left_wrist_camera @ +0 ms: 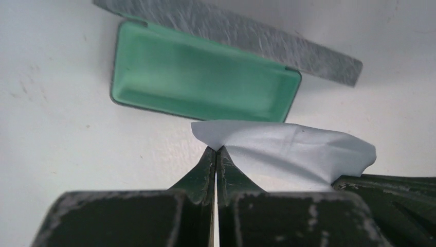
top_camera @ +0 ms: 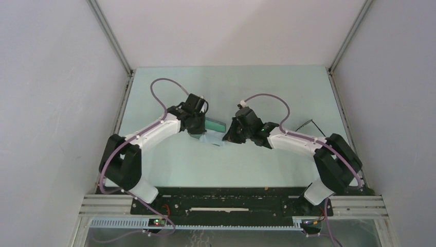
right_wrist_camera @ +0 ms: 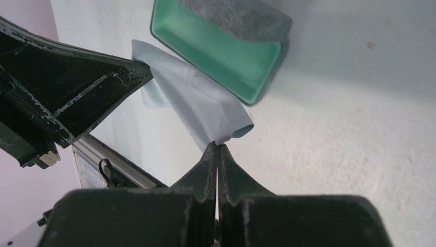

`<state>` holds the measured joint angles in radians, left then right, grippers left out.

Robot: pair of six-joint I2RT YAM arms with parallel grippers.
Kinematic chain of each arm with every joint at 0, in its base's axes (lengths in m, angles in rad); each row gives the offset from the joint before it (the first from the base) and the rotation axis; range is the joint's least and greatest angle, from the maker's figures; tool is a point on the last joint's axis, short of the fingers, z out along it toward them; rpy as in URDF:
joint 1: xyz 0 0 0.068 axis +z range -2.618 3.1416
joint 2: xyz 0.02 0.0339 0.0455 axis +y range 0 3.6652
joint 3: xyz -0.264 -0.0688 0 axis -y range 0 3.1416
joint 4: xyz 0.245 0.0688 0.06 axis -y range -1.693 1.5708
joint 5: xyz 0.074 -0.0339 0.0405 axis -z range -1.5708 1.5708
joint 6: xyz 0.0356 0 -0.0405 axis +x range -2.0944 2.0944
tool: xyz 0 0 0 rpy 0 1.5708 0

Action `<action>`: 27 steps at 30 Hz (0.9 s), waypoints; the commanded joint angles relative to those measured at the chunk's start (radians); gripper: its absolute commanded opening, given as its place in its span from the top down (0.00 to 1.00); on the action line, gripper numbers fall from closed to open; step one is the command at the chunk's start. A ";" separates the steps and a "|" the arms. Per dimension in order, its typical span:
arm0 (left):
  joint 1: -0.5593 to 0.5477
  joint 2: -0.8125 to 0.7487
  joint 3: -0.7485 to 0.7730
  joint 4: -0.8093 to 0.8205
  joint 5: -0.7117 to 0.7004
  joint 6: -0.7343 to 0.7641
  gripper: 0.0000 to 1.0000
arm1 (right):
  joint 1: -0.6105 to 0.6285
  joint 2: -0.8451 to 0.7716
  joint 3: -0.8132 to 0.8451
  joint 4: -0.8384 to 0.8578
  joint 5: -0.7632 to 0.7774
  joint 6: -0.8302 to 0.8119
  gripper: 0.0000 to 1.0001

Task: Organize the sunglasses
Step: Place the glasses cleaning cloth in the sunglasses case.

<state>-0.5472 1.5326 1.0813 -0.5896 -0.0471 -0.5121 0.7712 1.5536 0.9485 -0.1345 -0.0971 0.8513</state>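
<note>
The slate-grey case [top_camera: 216,125] lies open at mid table and shows its green inside [left_wrist_camera: 205,85], with the lid [left_wrist_camera: 231,36] tipped back. The pale bluish cloth [left_wrist_camera: 288,149] hangs just in front of it. My left gripper [left_wrist_camera: 216,148] is shut on one corner of the cloth. My right gripper [right_wrist_camera: 216,144] is shut on another corner of the cloth [right_wrist_camera: 200,103]. The case also shows in the right wrist view [right_wrist_camera: 221,51]. The sunglasses [top_camera: 310,124], thin black wire, lie on the table at the right, partly behind my right arm.
Grey walls and metal rails close in the table [top_camera: 257,87] on the left, right and back. My left gripper's body [right_wrist_camera: 67,98] sits close beside the right one. The black base rail [top_camera: 231,198] runs along the near edge.
</note>
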 commanded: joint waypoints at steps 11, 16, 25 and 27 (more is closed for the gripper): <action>0.111 0.149 0.170 -0.025 -0.073 0.115 1.00 | 0.025 0.214 0.175 0.093 0.086 0.002 1.00; 0.121 0.211 0.217 -0.015 -0.074 0.125 1.00 | 0.017 0.262 0.201 0.104 0.092 0.006 1.00; 0.132 0.317 0.260 -0.032 -0.061 0.139 1.00 | -0.008 0.327 0.212 0.097 0.095 0.013 1.00; 0.131 0.336 0.276 -0.047 -0.067 0.140 1.00 | -0.010 0.334 0.212 0.097 0.093 0.011 1.00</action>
<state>-0.4259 1.8404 1.2873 -0.6201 -0.0929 -0.3992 0.7700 1.8771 1.1343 -0.0486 -0.0261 0.8558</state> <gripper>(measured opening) 0.006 0.006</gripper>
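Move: Both hands still pinch the cleaning cloth, one at each end, some 8-9 cm above the table. The middle of the sunglasses case's open green tray lies about 5 cm ahead of the left hand, level with it sideways, and 7 cm below. From the right hand it is roughly 8 cm ahead, 11 cm to the left and 8 cm down. The raised grey lid stands 5 cm beyond the tray's middle and 3 cm to its right. Keeping the cloth pinched at both ends, the two hands carry it forward over the open tray and lower it in front of the raised lid. Each goes some 5-6 cm forward, about 5 cm down and 3 cm left, the sinking getting steeper towards the end; the left hand heads for the tray's left part, the right for its right end. Fingers stay shut. ##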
